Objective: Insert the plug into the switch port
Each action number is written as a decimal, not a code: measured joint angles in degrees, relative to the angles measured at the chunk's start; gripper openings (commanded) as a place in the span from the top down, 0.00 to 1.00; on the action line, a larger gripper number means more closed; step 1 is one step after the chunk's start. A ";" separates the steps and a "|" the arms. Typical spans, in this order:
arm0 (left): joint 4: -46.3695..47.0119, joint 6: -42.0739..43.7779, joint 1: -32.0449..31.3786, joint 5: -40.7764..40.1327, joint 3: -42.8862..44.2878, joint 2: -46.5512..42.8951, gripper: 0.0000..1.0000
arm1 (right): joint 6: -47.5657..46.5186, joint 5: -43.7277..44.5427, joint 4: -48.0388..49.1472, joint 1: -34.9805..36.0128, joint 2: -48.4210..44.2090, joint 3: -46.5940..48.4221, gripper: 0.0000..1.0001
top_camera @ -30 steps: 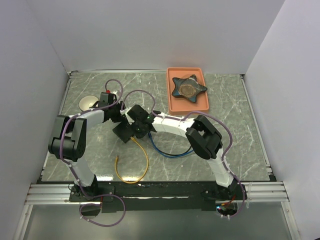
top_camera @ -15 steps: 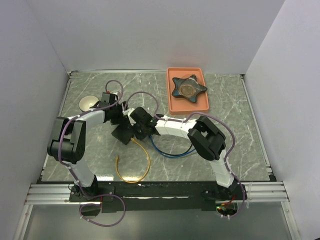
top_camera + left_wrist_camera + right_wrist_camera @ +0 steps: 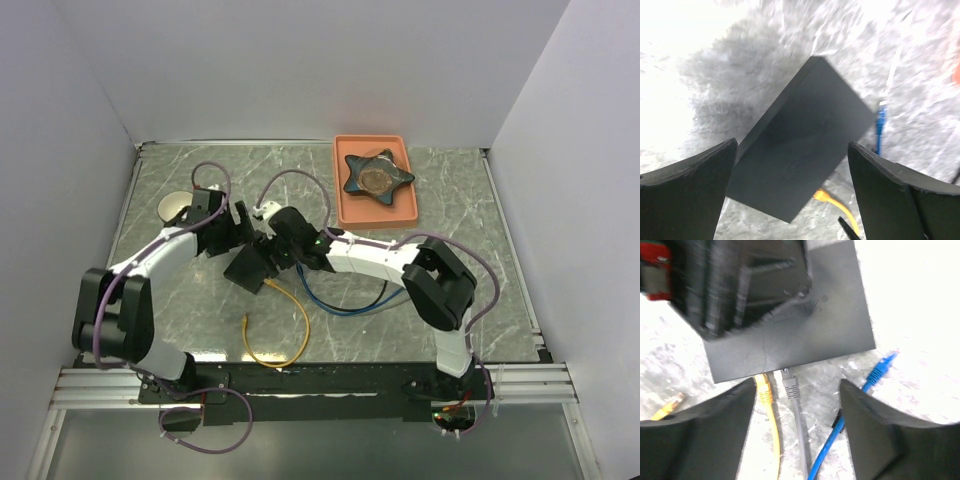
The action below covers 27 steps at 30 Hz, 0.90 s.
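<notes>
The black switch box (image 3: 790, 325) lies flat on the marble table. A yellow plug (image 3: 763, 388) and a grey plug (image 3: 789, 383) meet its near long edge side by side; the ports themselves are hidden under that edge. A blue plug (image 3: 882, 367) lies loose to the right. My right gripper (image 3: 797, 383) is open just behind the grey plug, touching nothing. My left gripper (image 3: 792, 145) hovers open above the box (image 3: 800, 155), clear of its sides. In the top view the left gripper (image 3: 238, 232) and right gripper (image 3: 272, 250) meet over the box (image 3: 252, 268).
An orange tray (image 3: 345, 210) at the back right holds a dark star-shaped object (image 3: 377, 176). A pale round roll (image 3: 175, 205) sits at the back left. Yellow cable (image 3: 290, 340) and blue cable (image 3: 340, 305) loop across the table in front of the box.
Both grippers have opened. The left arm swung back to the left, the right gripper rose, and the yellow cable loop moved slightly right.
</notes>
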 measured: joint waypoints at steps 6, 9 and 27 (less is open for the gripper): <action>1.79 -1.27 0.00 -1.92 -2.29 -8.63 0.01 | 0.57 1.77 -1.05 -0.07 -5.66 -1.88 0.01; 4.00 -1.97 0.00 -1.90 -4.61 -13.84 0.01 | 0.76 2.93 -2.38 -0.24 -9.14 -1.90 0.01; 26.01 -9.18 0.00 0.17 -21.88 -45.92 0.00 | 7.82 5.03 3.13 -5.84 -20.81 -16.74 0.01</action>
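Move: From the right gripper, the free blue plug lies about 5 cm to the right, 2 cm ahead and 7 cm below. The grey plug already at the switch is 1 cm to the left and 1 cm back, and the yellow one at the switch 3 cm left and 3 cm back. The switch's middle is 5 cm left and 2 cm ahead. From the left gripper, the switch lies some 4 cm right, 1 cm ahead and 5 cm below. Lift the right gripper away from the switch and carry it about 9 cm to the right, past the blue plug: rise some 12 cm, then sink back about 6, opening the fingers fully and turning the hand roughly 15 degrees clockwise. Meanwhile raise the open left gripper about 19 cm off the switch, drawing back 5 cm and tipping its fingers up towards level. ##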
